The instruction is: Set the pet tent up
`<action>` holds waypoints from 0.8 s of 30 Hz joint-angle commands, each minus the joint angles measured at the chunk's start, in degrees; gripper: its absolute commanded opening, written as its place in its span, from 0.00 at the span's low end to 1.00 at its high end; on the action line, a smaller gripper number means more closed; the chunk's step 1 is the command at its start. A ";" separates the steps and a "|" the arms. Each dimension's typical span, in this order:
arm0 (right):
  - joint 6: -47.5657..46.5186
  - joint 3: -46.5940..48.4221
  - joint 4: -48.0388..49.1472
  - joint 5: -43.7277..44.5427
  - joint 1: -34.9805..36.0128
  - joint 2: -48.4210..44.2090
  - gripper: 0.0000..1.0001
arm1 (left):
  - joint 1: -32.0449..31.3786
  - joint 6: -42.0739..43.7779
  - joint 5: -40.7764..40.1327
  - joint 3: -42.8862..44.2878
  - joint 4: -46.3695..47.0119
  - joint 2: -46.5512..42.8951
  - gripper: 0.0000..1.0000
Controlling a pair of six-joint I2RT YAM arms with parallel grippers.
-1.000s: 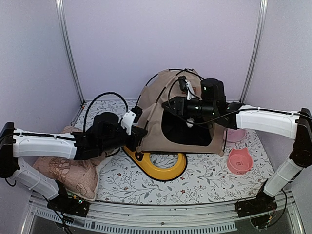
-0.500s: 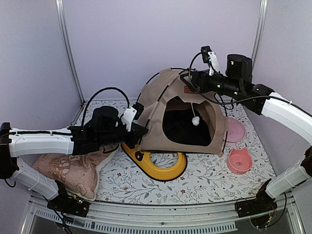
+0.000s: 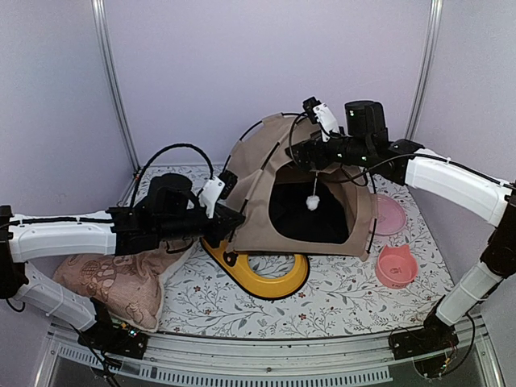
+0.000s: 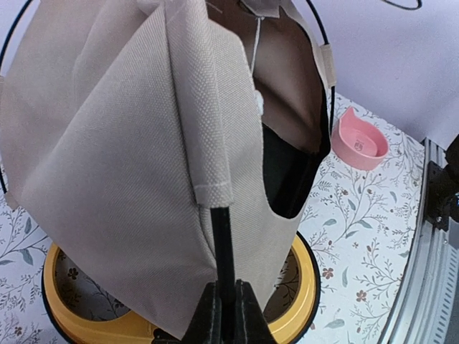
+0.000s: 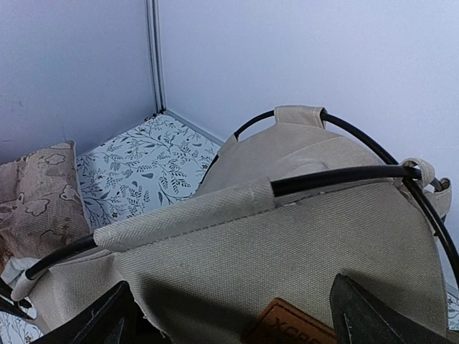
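The tan pet tent (image 3: pixel 258 201) stands upright at the back middle of the table, its dark doorway facing front and its white pompom (image 3: pixel 312 203) hanging in the opening. My left gripper (image 3: pixel 232 219) is at the tent's front left corner. In the left wrist view it (image 4: pixel 223 292) is shut on a thin black pole (image 4: pixel 222 244) that comes out of the fabric sleeve. My right gripper (image 3: pixel 305 153) hovers over the tent's top front. Seen from the right wrist, it (image 5: pixel 233 315) is open wide, straddling the fabric by the brown label (image 5: pixel 287 328) without pinching it.
A yellow double-bowl tray (image 3: pixel 278 284) lies under the tent's front left corner. A pinkish cushion (image 3: pixel 113 278) sits at the near left below my left arm. A pink bowl (image 3: pixel 395 266) and a pink dish (image 3: pixel 391 214) stand to the right. Walls close the back and sides.
My right gripper opened wide, lifted out of the doorway to above the tent, then settled lower over the peak. The pompom now hangs free. The left gripper kept its hold on the pole.
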 commanded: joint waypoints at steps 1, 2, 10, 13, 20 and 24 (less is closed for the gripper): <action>-0.06 -1.51 5.10 7.23 2.15 1.09 0.93 | 0.61 0.96 2.28 2.12 -0.22 -1.29 0.00; 0.59 -1.39 5.56 8.13 2.30 1.59 0.92 | 0.55 0.98 2.42 2.21 -0.39 -1.29 0.00; 3.47 3.47 4.97 18.76 2.19 5.28 0.55 | 0.53 1.12 3.09 2.23 -2.13 -2.28 0.00; 4.01 5.60 4.10 19.18 1.39 5.62 0.19 | 0.58 1.17 2.89 2.09 -2.75 -2.81 0.00; 8.07 9.01 0.81 18.32 -2.17 4.34 0.00 | 0.60 1.53 -1.05 1.31 -4.34 -4.94 0.00; 8.57 9.57 -1.31 12.39 -2.22 1.54 0.00 | 0.61 3.01 -5.26 1.85 -4.76 -6.70 0.00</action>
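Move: The crossing of the black poles at the tent's top lies about 8 cm ahead of the open right hand, 5 cm to its right and a few cm higher. The leather label is some 3 cm ahead, 4 cm right and 4 cm below that hand, and the white pom-pom hangs about level with it fore and aft, 4 cm right and 14 cm down. From the left hand, shut on the front pole's lower end, the crossing is roughly 20 cm ahead, 16 cm right and 14 cm up. The tent's pole crossing is neared by the right hand, which goes some 6 cm forward and 4 cm right, dipping a little before rising about 4 cm, while it turns about 20 degrees clockwise and its wide-open fingers shut fully; whether they catch cloth can't be seen. The left hand keeps its pinch on the front pole and late on draws it left and up slightly, about 1.5 cm. ##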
